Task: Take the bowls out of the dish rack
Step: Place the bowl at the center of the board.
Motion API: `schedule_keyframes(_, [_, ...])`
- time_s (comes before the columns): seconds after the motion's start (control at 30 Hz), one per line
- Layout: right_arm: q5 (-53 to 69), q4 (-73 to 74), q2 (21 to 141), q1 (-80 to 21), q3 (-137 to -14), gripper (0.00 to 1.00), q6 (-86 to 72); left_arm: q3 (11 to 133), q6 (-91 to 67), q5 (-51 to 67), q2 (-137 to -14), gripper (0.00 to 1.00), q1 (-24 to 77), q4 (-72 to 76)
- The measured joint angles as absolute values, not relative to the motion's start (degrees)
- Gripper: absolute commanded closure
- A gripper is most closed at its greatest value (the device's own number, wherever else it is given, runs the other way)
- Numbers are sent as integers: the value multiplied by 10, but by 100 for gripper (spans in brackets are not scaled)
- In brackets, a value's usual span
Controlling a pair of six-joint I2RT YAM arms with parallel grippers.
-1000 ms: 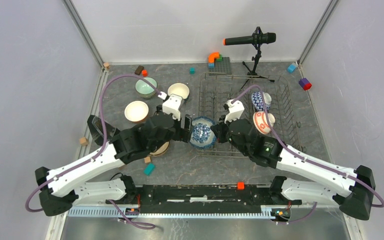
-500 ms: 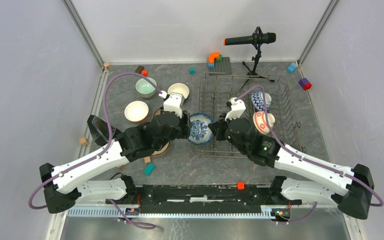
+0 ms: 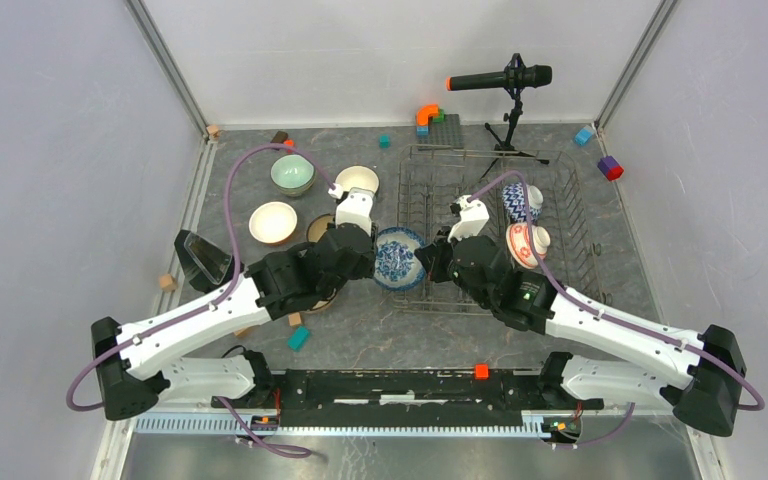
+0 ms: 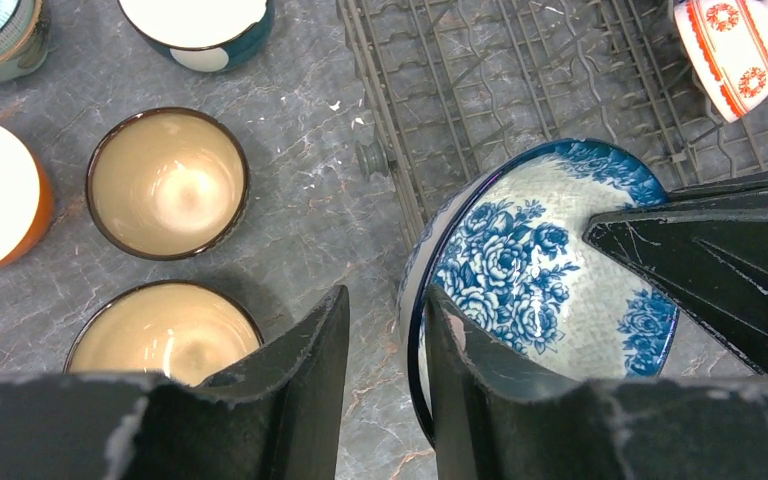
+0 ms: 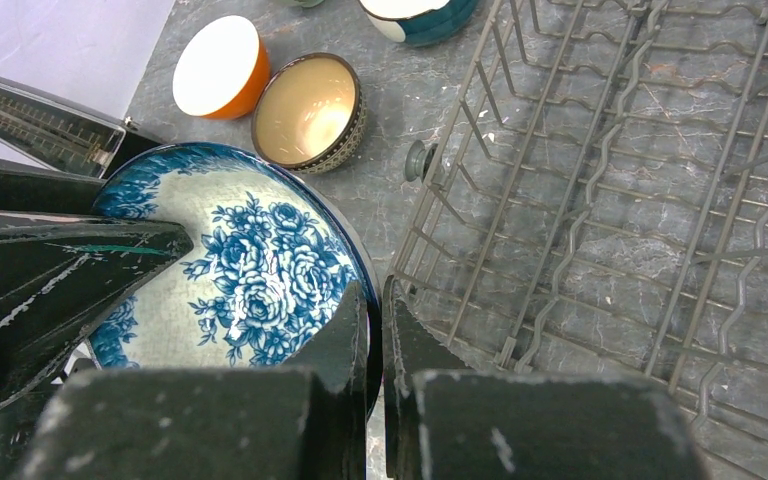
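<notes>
A blue floral bowl (image 3: 398, 258) (image 4: 550, 260) (image 5: 240, 260) is held up at the dish rack's (image 3: 580, 215) left edge. My right gripper (image 3: 430, 262) (image 5: 378, 290) is shut on its right rim. My left gripper (image 3: 372, 255) (image 4: 390, 300) straddles the opposite rim: one finger lies inside the bowl, the other stands a small gap off the outer wall, so it is open. A blue-white zigzag bowl (image 3: 518, 201) and a red-white patterned bowl (image 3: 527, 243) (image 4: 735, 45) stand in the rack. Pale green (image 3: 291, 172), teal (image 3: 357, 181) and orange (image 3: 273, 222) bowls sit on the table to the left.
Two brown bowls (image 4: 168, 180) sit under my left arm. A microphone on a stand (image 3: 505, 78) rises behind the rack. A grey studded plate (image 3: 445, 128) lies at the back. Toy blocks are scattered about, one teal (image 3: 298, 338) near the front.
My left gripper has moved in onto the floral bowl's left rim and its jaws have narrowed. The right gripper has kept its grip and carried the bowl slightly back.
</notes>
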State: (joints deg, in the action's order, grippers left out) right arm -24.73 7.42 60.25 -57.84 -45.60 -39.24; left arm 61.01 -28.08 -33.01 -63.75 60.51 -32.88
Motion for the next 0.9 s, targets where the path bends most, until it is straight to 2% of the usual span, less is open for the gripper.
schedule_keyframes(0.13, [-249, 77, 604, -578, -456, 100, -392, 610, -281, -329, -644, 74, 605, -328])
schedule_keyframes(0.27, [-246, 74, 609, -579, -456, 100, -393, 610, -281, -325, -646, 98, 609, -325])
schedule_keyframes(0.33, [-245, 72, 609, -580, -456, 96, -393, 610, -281, -329, -649, 98, 608, -326])
schedule_keyframes(0.53, [-230, 65, 606, -579, -457, 39, -379, 610, -280, -334, -650, 98, 608, -333])
schedule_keyframes(0.67, [-217, 65, 588, -578, -460, 10, -359, 610, -280, -340, -650, 98, 608, -340])
schedule_keyframes(0.77, [-209, 80, 577, -578, -476, 4, -338, 614, -279, -346, -650, 98, 602, -342])
schedule_keyframes(0.9, [-206, 91, 543, -578, -483, 4, -305, 633, -275, -334, -652, 98, 555, -340])
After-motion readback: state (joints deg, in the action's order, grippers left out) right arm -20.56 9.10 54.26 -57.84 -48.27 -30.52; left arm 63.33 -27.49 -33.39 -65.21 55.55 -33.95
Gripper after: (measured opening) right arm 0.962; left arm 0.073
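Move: The blue-flowered bowl, still pinched by the right fingers, has its left rim between the left hand's half-open fingers; its middle lies about 5 cm right and 1 cm ahead of the left hand, 5 cm left and 1 cm ahead of the right hand. About 18 cm below the left hand are a small tan bowl 5 cm ahead and 8 left, a large tan bowl 7 back and 11 left, and a white-lined bowl 15 ahead and 3 left. The left fingers close on the near side of the bowl's rim, pinching it while the right hand keeps its hold and both hands stay almost in place. Then the right fingers open wide, let go and rise about 5 cm with a slight upward tilt; the left hand, its pinch kept, starts off forward and to the left, about 3 cm, rising slightly at the end. ##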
